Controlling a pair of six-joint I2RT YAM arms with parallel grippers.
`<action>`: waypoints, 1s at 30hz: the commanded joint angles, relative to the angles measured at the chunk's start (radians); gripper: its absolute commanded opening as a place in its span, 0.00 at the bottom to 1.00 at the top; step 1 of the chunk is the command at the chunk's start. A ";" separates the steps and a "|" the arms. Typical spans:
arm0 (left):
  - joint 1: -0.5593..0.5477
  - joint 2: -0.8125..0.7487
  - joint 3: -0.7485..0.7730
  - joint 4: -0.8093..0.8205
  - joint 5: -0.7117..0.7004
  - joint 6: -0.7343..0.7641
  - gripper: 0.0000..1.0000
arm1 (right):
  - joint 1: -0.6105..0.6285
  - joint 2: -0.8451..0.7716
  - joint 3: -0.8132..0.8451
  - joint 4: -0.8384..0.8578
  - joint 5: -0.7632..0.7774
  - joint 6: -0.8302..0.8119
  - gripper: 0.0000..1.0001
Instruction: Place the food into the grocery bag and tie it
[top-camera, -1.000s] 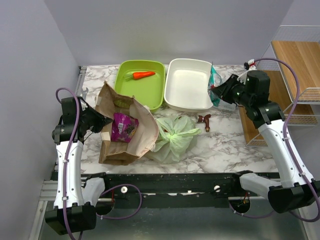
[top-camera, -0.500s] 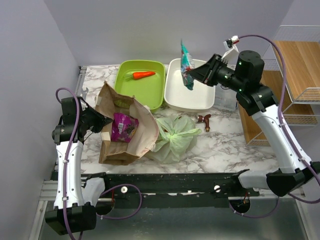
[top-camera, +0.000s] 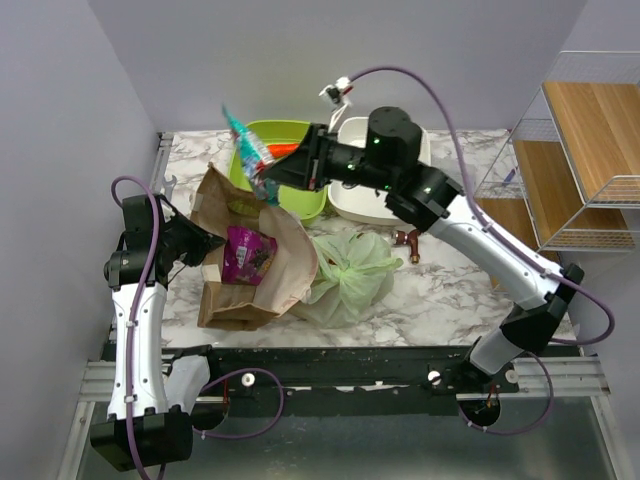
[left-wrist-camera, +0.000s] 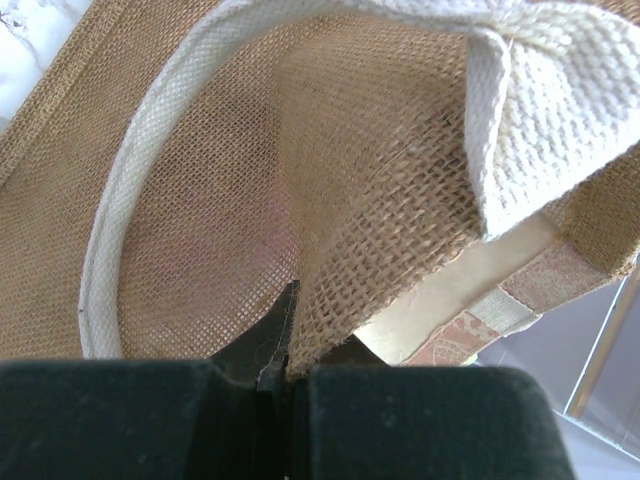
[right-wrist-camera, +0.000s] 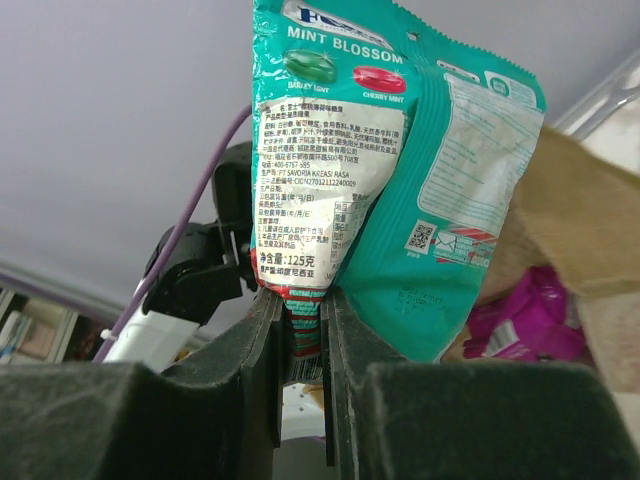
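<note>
The grocery bag (top-camera: 350, 275), thin pale-green plastic, lies bulging on the marble table with its top bunched; what it holds is hidden. No gripper touches it. My right gripper (top-camera: 270, 182) (right-wrist-camera: 303, 310) is shut on the bottom seam of a teal mint-candy packet (top-camera: 245, 138) (right-wrist-camera: 400, 170), held upright in the air over the back of a brown burlap bag (top-camera: 250, 290) (left-wrist-camera: 200, 200). My left gripper (top-camera: 205, 243) (left-wrist-camera: 285, 350) is shut on that burlap bag's rim, holding its mouth up. A purple snack packet (top-camera: 248, 254) (right-wrist-camera: 530, 315) lies in the mouth.
A lime-green bin (top-camera: 318, 205) at the back holds an orange carrot (top-camera: 287, 150). A white bin (top-camera: 350, 208) stands beside it, partly under my right arm. A small brown object (top-camera: 408, 240) lies right of the grocery bag. A wire shelf (top-camera: 590, 130) stands at the right.
My right arm has swung left from the table's back right, across the two bins, carrying the teal packet to above the burlap bag. The left arm and both bags have not moved.
</note>
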 joint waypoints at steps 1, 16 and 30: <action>-0.008 -0.018 -0.020 0.000 0.033 -0.005 0.00 | 0.096 0.073 0.086 0.134 -0.002 0.005 0.01; -0.007 -0.034 -0.013 -0.004 0.022 -0.022 0.00 | 0.167 0.033 -0.152 0.125 -0.046 0.004 0.01; -0.008 -0.039 0.009 -0.020 0.026 -0.028 0.00 | 0.152 0.046 -0.100 -0.190 0.231 -0.154 1.00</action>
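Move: The right hand, with the teal candy packet hanging from its fingers, is high over the table; the purple packet inside the open brown bag lies about 9 cm back, 7 cm to its left and some 36 cm below. The green tray is around 11 cm ahead and 1 cm left, and the tied grocery bag about 13 cm back and 14 cm right, both far below. From the left hand, the purple packet is some 6 cm right, 1 cm ahead and 15 cm lower. The right hand carries the teal packet left and back, about 7 cm left and 5 cm back, towards the brown bag's mouth, then sinks steeply for some 10 cm over it while its left-pointing fingertips tip down about 15 degrees. Near the bottom the fingers open wide and let go of the teal packet above the purple one, while the left hand stays put and keeps its pinch on the brown bag's left rim, holding the mouth open. ##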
